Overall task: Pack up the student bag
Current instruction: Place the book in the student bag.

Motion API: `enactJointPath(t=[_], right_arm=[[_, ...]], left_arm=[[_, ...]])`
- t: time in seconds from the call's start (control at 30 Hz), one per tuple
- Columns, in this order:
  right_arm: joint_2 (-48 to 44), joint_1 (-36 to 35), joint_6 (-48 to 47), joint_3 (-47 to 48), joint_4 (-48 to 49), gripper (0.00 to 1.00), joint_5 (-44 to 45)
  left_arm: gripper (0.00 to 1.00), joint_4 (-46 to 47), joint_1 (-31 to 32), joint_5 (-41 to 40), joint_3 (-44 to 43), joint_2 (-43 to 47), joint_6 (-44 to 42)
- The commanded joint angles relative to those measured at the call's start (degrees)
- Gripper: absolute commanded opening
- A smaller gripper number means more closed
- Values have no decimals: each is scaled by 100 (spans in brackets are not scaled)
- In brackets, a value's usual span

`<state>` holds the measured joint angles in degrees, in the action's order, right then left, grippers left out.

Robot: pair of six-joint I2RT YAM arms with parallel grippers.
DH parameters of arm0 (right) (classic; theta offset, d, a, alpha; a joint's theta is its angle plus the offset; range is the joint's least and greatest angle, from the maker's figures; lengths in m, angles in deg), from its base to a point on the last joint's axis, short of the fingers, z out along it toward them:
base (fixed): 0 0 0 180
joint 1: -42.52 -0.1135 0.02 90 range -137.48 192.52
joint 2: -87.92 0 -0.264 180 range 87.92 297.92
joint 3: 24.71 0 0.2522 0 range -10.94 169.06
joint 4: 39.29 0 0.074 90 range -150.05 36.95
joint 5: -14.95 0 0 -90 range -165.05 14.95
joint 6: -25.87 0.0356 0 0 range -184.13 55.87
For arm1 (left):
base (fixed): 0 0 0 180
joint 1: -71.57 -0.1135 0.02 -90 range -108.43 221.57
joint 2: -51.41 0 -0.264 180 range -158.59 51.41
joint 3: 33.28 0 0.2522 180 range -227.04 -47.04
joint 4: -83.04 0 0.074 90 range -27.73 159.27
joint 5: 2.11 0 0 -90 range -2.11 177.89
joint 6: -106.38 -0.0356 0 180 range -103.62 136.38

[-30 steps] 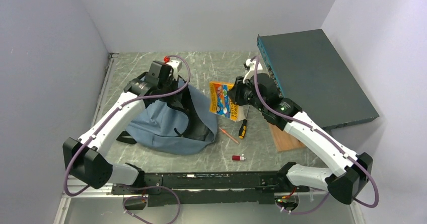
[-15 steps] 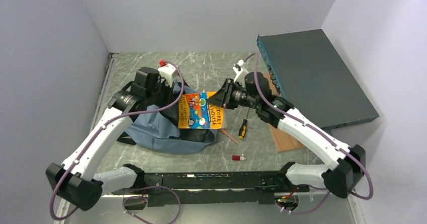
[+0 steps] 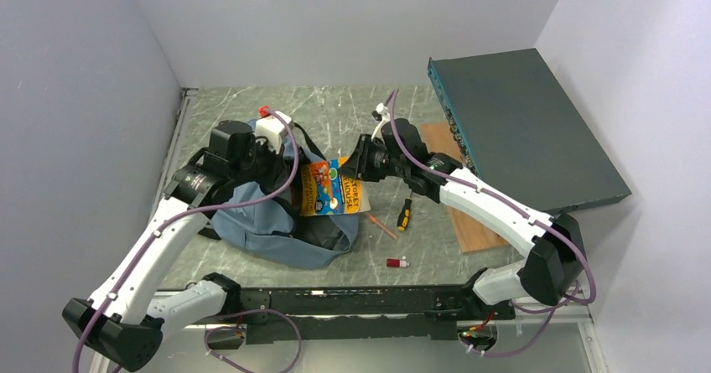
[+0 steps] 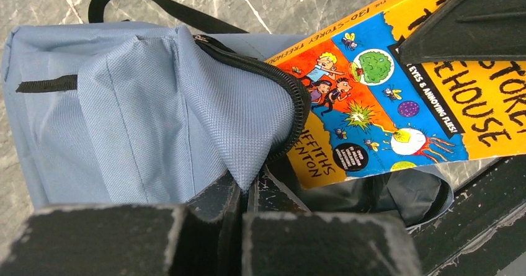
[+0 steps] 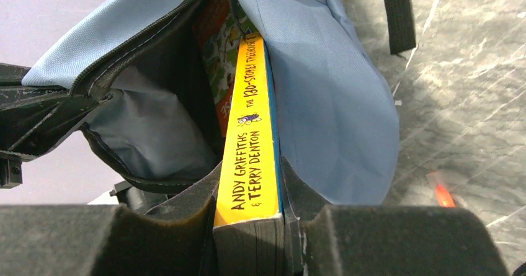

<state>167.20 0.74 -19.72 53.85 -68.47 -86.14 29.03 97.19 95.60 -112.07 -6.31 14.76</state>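
The student bag [image 3: 260, 222], a dusty-blue backpack with a black zipper, lies left of centre with its mouth held open. My left gripper [image 3: 287, 170] is shut on the bag's upper zipper flap [image 4: 248, 121] and pinches a fold of the fabric. My right gripper [image 3: 359, 170] is shut on a book [image 3: 334, 189] with an orange and blue cover. It grips the book across the yellow spine [image 5: 254, 146] near the end. The book's front end sits inside the bag's opening [image 5: 186, 84], between the dark lining and the blue outer wall [image 5: 322, 102].
A dark teal flat box [image 3: 528, 130] leans at the right over a wooden board [image 3: 474, 222]. A yellow-handled screwdriver [image 3: 405, 214], an orange pencil [image 3: 381, 225] and a small red and white object [image 3: 397, 262] lie on the marbled table right of the bag. Walls close in on three sides.
My right gripper has carried the book leftward and turned it, from beside the bag into its mouth. My left arm has shifted left and nearer, still holding the flap.
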Motion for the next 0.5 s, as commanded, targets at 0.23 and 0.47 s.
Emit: enactJointPath(t=[0.23,0.47], right_arm=[[45,-80,1366,-118,2470,0,-339],[509,-478,2113,-584,4367,0,692]], left_arm=[[0,459,-23,656,-1179,-467,345],[0,-198,-23,366,-2159,-1090,328]])
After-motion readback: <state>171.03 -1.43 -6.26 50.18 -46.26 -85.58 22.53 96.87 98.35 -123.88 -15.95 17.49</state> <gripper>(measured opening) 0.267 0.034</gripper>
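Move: The right hand already holds the treehouse book, whose middle is about 3 cm left, 4 cm back and 3 cm below. The bag's opening, where it is going, lies roughly 8 cm left, 6 cm back and 9 cm below. On the table some 20 cm down, the pencil is about 9 cm right and 14 cm back, the screwdriver about 15 cm right and 11 cm back. From the left hand, pinching the bag's flap, the opening is about 5 cm back, 4 cm right and 8 cm below. Leftward, rising and a little forward, the right hand carries the still-gripped book about 6 cm in under the raised flap, its down-slanting fingers tipping up towards level by some 15 degrees. The left hand keeps its pinch on the flap's edge and draws it slowly up, forward and right, about 3 cm in all, tilting slightly down. ##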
